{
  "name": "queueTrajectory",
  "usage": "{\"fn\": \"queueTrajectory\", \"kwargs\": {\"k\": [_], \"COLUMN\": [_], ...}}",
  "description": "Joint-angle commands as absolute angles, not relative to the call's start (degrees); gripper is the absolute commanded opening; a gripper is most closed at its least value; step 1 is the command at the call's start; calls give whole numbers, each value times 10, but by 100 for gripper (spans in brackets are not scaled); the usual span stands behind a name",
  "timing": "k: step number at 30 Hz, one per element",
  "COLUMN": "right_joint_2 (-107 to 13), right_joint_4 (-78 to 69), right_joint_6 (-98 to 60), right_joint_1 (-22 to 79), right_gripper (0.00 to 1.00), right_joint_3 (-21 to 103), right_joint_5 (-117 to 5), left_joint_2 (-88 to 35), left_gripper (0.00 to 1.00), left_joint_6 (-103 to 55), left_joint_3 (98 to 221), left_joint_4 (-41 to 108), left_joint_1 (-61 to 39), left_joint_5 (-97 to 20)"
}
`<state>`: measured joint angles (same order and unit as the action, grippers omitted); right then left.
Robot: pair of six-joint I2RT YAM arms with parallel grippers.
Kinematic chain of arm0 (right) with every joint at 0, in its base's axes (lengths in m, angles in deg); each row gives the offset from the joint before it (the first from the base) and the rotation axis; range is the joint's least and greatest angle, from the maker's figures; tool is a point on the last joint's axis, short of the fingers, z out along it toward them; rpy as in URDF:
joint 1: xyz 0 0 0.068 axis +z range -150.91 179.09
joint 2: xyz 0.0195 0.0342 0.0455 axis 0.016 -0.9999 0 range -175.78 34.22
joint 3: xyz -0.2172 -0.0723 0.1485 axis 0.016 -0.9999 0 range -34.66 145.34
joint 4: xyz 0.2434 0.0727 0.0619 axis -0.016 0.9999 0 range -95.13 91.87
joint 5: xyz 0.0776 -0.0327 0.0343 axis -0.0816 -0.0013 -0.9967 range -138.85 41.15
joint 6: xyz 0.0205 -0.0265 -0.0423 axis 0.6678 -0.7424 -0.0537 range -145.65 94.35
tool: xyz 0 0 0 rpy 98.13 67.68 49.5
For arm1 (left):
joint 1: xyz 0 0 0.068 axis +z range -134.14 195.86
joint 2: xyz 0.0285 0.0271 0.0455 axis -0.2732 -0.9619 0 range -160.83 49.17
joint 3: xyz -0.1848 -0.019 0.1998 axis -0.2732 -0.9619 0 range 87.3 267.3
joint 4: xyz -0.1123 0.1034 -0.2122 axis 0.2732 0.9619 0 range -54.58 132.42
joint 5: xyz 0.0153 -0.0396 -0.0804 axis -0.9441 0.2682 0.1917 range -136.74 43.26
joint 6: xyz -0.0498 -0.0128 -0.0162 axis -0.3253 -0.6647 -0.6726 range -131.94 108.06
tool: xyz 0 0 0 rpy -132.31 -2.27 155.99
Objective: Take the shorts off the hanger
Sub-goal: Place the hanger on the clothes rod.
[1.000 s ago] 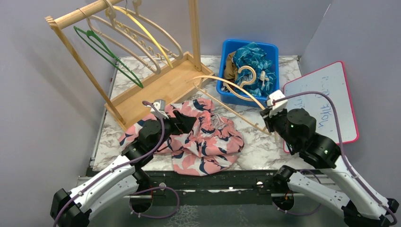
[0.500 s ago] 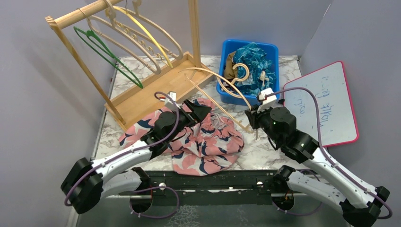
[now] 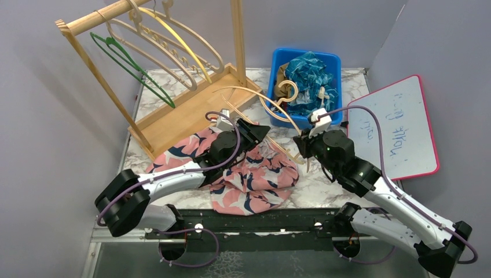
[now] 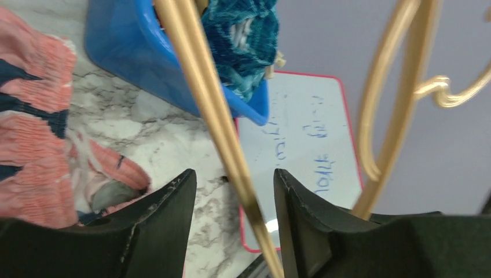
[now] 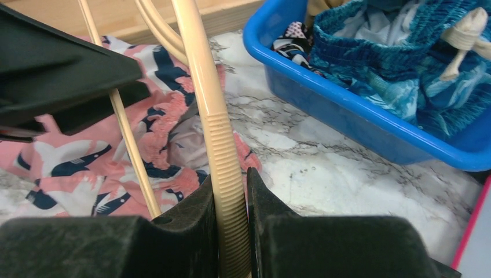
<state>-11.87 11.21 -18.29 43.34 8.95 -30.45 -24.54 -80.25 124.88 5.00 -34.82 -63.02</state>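
The pink shorts (image 3: 249,176) with navy and white blotches lie crumpled on the marble table in front of the arms. A pale wooden hanger (image 3: 246,88) is held tilted above them, its hook over the blue bin. My right gripper (image 3: 300,147) is shut on the hanger's ribbed arm (image 5: 223,145). My left gripper (image 3: 263,132) is open, with the hanger's thin bar (image 4: 200,75) running between its fingers (image 4: 168,214) without touching either one. In the right wrist view the shorts (image 5: 75,162) lie under the bar. Whether the bar still passes through the fabric is unclear.
A blue bin (image 3: 277,61) at the back holds teal patterned shorts (image 3: 310,75) and other cloth. A wooden rack (image 3: 191,110) at the back left carries several hangers, one of them green (image 3: 130,66). A pink-framed whiteboard (image 3: 399,127) leans at the right.
My left gripper has travelled right and up off the shorts, and its jaws have narrowed around the bar. The right gripper has carried the hanger leftward and tipped it more upright.
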Motion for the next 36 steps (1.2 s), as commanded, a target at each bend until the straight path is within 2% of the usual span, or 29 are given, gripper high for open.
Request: {"fn": "queueTrajectory", "kwargs": {"k": [1, 3, 6, 10, 13, 16, 20, 23, 27, 36], "right_joint_2": [-96, -92, -92, -88, -69, -40, 7, 39, 25, -30], "right_joint_4": [55, 59, 78, 105, 100, 83, 85, 105, 181, 134], "right_joint_6": [-181, -193, -206, -226, -210, -184, -136, -116, -64, -28], "right_joint_1": [436, 436, 436, 436, 436, 436, 435, 435, 435, 432], "right_gripper": [3, 5, 6, 12, 20, 33, 63, 79, 88, 91], "right_joint_3": [80, 83, 86, 91, 79, 58, 34, 16, 33, 7], "right_joint_5": [-380, -407, -414, -436, -457, -480, -462, -408, -306, -454], "left_joint_2": [-286, -304, -320, -327, -329, -328, -321, -308, -294, -263], "left_gripper": [48, 43, 29, 1, 0, 0, 0, 0, 0, 0], "left_joint_6": [-842, -836, -830, -835, -842, -851, -869, -882, -904, -906], "left_joint_3": [1259, 1270, 1284, 1287, 1287, 1286, 1274, 1257, 1228, 1180], "left_joint_4": [34, 34, 34, 34, 33, 33, 25, 3, -43, -141], "left_joint_1": [-350, -349, -349, -349, -349, -349, -344, -334, -319, -298], "left_joint_5": [-655, -640, -625, -628, -633, -635, -638, -632, -611, -579]}}
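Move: The hanger's bottom bar passes between the left hand's open fingers, its gripping spot about 2 cm ahead, 2 cm right and 1 cm below. The blue basket stands roughly 15 cm ahead and 14 cm right, and the shorts about 12 cm back and 8 cm left, both well below. The right hand still pinches the hanger's near end; the gripping spot lies some 8 cm ahead and 9 cm left of it. Left fingers pinch the bar and then sink about 3 cm; right fingers release the end, backing about 4 cm. ##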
